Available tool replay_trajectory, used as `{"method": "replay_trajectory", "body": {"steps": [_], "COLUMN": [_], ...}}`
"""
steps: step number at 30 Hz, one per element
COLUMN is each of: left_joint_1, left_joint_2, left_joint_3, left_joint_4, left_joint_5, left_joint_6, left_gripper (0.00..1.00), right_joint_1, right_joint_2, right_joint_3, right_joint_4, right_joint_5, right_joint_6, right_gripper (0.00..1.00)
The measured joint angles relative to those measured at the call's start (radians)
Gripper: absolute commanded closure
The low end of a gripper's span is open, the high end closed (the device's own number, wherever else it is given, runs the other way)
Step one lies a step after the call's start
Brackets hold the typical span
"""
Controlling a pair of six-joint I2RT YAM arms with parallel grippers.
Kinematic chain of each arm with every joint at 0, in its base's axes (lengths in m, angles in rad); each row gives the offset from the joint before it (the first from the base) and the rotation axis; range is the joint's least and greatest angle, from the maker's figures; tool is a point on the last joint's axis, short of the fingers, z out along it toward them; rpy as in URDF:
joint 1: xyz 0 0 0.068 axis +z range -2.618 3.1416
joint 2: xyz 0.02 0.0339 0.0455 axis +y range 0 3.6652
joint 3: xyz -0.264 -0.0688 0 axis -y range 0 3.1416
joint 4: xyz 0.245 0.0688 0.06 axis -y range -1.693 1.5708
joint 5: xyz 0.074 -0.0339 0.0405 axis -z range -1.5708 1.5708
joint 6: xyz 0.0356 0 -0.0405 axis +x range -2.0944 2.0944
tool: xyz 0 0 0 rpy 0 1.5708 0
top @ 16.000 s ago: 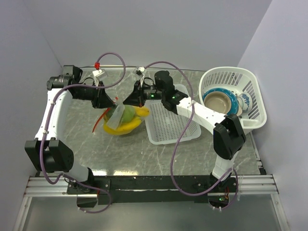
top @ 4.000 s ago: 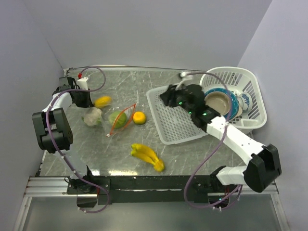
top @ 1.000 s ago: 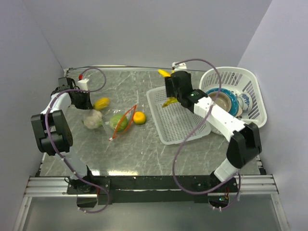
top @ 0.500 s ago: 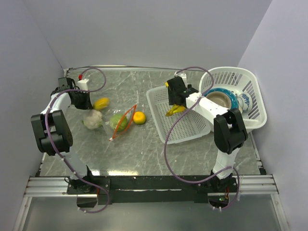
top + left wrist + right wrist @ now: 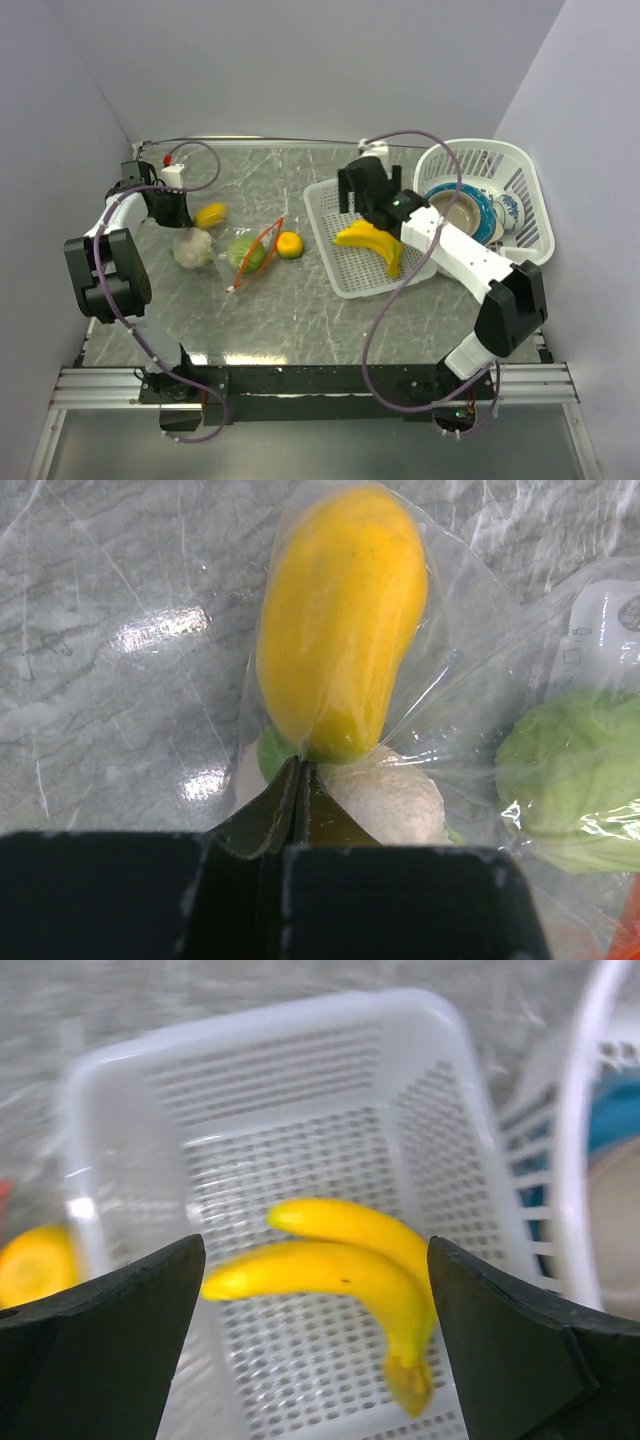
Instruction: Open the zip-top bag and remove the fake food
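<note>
The zip-top bag [image 5: 262, 243] lies flat at mid-left, its orange-red strip slanting. My left gripper [image 5: 172, 206] is shut, and in the left wrist view its fingertips [image 5: 300, 772] pinch the clear film of the zip-top bag [image 5: 470, 680]. The film covers a yellow oval fruit [image 5: 342, 620], a cauliflower [image 5: 390, 795] and a green leafy ball [image 5: 575, 770]. From above, the fruit [image 5: 211, 214], cauliflower [image 5: 192, 247] and green ball [image 5: 244, 250] lie in the bag, an orange [image 5: 289, 244] beside it. A banana bunch [image 5: 373, 243] lies loose in the white rectangular basket [image 5: 340, 280]. My right gripper [image 5: 362, 188] is open above the banana bunch [image 5: 340, 1265].
A round white basket [image 5: 520, 180] at the right holds a tan bowl [image 5: 454, 210] inside a blue one. The rectangular basket's rim [image 5: 250, 1030] and the round basket's wall [image 5: 585, 1160] show in the right wrist view. Walls close in on the left, back and right.
My right gripper has opened wider and let go of the banana bunch, which now lies in the rectangular basket. The left arm has moved down and to the left, and the bag now lies on the table.
</note>
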Motion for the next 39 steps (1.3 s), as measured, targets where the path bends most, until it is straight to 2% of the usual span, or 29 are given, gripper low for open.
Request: {"method": "replay_trajectory", "body": {"steps": [6,9,15,26,33,39], "left_joint_1": [0.0,0.0,0.0,0.032,0.098,0.113], "left_joint_2": [0.0,0.0,0.0,0.0,0.0,0.0], "left_joint_3": [0.0,0.0,0.0,0.0,0.033,0.042], "left_joint_4": [0.0,0.0,0.0,-0.016,-0.078,-0.113], "left_joint_5": [0.001,0.001,-0.001,0.001,0.0,0.006], "left_joint_6": [0.0,0.0,0.002,0.029,0.073,0.092], "left_gripper": [0.99,0.99,0.99,0.99,0.99,0.99], "right_joint_1": [0.257,0.308,0.312,0.311,0.31,0.306], "right_joint_2": [0.017,0.09,0.259,0.483,0.52,0.528], "right_joint_3": [-0.002,0.005,0.068,0.261,0.246,0.244], "right_joint_4": [0.063,0.088,0.081,0.057,0.063,0.077], "right_joint_5": [-0.079,-0.159,-0.249,-0.249,-0.245,-0.251], "right_joint_6": [-0.066,-0.081,-0.08,-0.039,-0.032,-0.031], "right_gripper": [0.0,0.0,0.0,0.0,0.0,0.0]}}
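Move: Lying outside the zip-top bag, the orange is about 20 cm to the right hand's left, 3 cm back and some 17 cm below it. The bag's red zip is about 7 cm farther left, 2 cm nearer the bases, with the cabbage behind it, 10 cm left of the orange. The bananas lie in the white basket, 4 cm back and 17 cm beneath the right hand. From the left hand the orange is about 22 cm right, 3 cm back. Swinging left off the basket, the right hand travels about 21 cm left, at first also drawing back some 7 cm, then sinks about 15 cm and edges forward again onto the orange, turning 30 degrees counter-clockwise and tipping steeper, fingers kept wide open on either side. Late on, the left hand, still pinching the bag, drags it 4–5 cm left and slightly back. ##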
